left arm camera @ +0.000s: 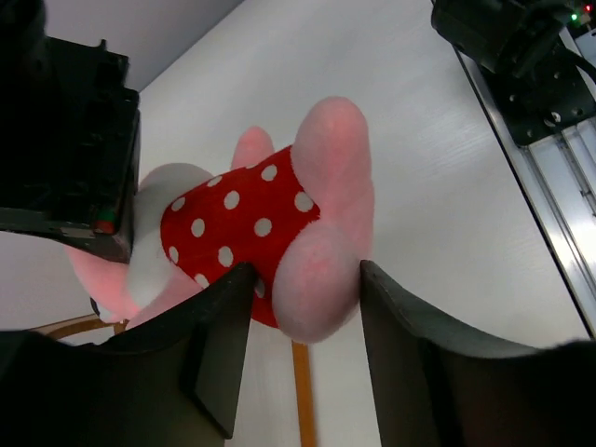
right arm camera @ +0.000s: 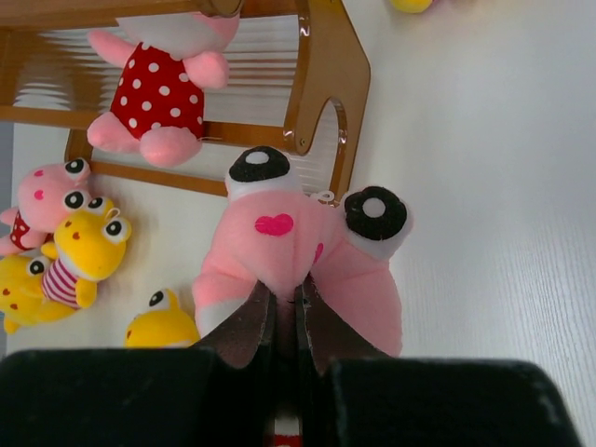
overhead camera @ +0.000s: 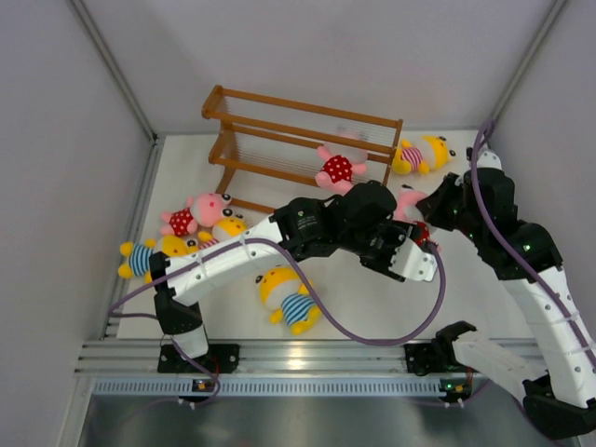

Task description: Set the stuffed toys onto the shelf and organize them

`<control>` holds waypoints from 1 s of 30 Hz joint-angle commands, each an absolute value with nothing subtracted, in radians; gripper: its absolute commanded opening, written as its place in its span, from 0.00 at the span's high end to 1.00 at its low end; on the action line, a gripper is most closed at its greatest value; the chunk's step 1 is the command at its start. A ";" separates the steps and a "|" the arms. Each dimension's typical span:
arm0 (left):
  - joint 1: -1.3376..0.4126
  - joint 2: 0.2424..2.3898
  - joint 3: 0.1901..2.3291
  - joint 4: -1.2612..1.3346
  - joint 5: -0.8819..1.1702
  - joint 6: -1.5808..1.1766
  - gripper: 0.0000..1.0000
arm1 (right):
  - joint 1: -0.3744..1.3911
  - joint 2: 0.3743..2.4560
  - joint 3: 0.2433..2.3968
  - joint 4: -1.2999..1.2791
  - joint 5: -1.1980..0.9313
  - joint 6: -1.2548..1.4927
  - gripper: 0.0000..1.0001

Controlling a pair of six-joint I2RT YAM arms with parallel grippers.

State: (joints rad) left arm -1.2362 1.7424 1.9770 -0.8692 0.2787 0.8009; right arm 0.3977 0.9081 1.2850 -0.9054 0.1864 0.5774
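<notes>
My right gripper [right arm camera: 298, 300] is shut on the head of a pink stuffed toy [right arm camera: 298, 247], held just off the right end of the brown shelf [overhead camera: 298, 140]. My left gripper [left arm camera: 307, 272] is open. Its fingers [left arm camera: 223, 335] stand on either side of that toy's foot [left arm camera: 317, 289], below the red white-dotted outfit. From above, both grippers meet at this toy [overhead camera: 410, 200]. Another pink dotted toy [overhead camera: 337, 168] lies on a shelf tier. On the table lie a yellow toy [overhead camera: 421, 154] right of the shelf and a blue-striped one [overhead camera: 289, 298] at the front.
A cluster at the left holds a pink toy [overhead camera: 196, 214], a yellow pink-striped toy [overhead camera: 228, 226] and a yellow blue-striped toy [overhead camera: 149, 256]. The left arm [overhead camera: 242, 256] stretches across the table's middle. White walls close the left, back and right sides.
</notes>
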 commanded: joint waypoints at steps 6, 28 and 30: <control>-1.249 1.708 2.004 -0.746 0.166 0.753 1.00 | 0.416 0.845 1.304 -0.828 0.078 0.558 0.93; -0.732 0.946 1.249 -0.706 0.189 1.141 1.00 | 0.414 0.739 1.180 -0.741 0.147 0.339 0.25; -0.645 0.988 1.262 -0.680 0.262 1.204 1.00 | 0.414 0.738 1.169 -0.723 0.146 0.334 0.25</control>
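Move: Between the two hands hangs the polka-dot pink toy, held by the right. Its middle is about 5 cm ahead of and 1 cm left of the left hand, roughly level; from the right hand it is about 4 cm back, 1 cm left, 4 cm below. The left hand also has the shelf's empty left part some 27 cm ahead, 28 cm left, 15 cm below, and the pink toy already shelved about 22 cm ahead, 13 cm left, 15 cm below. Closing on the pink toy's foot, which already lies between its open fingers, the left hand pinches it; the right hand then opens, drawing back and up about 3 cm before sinking again. Once that grip is free, the left swings the toy some 26 cm left and 8 cm forward, towards the shelf's empty left part, turning roughly 25 degrees counter-clockwise. ##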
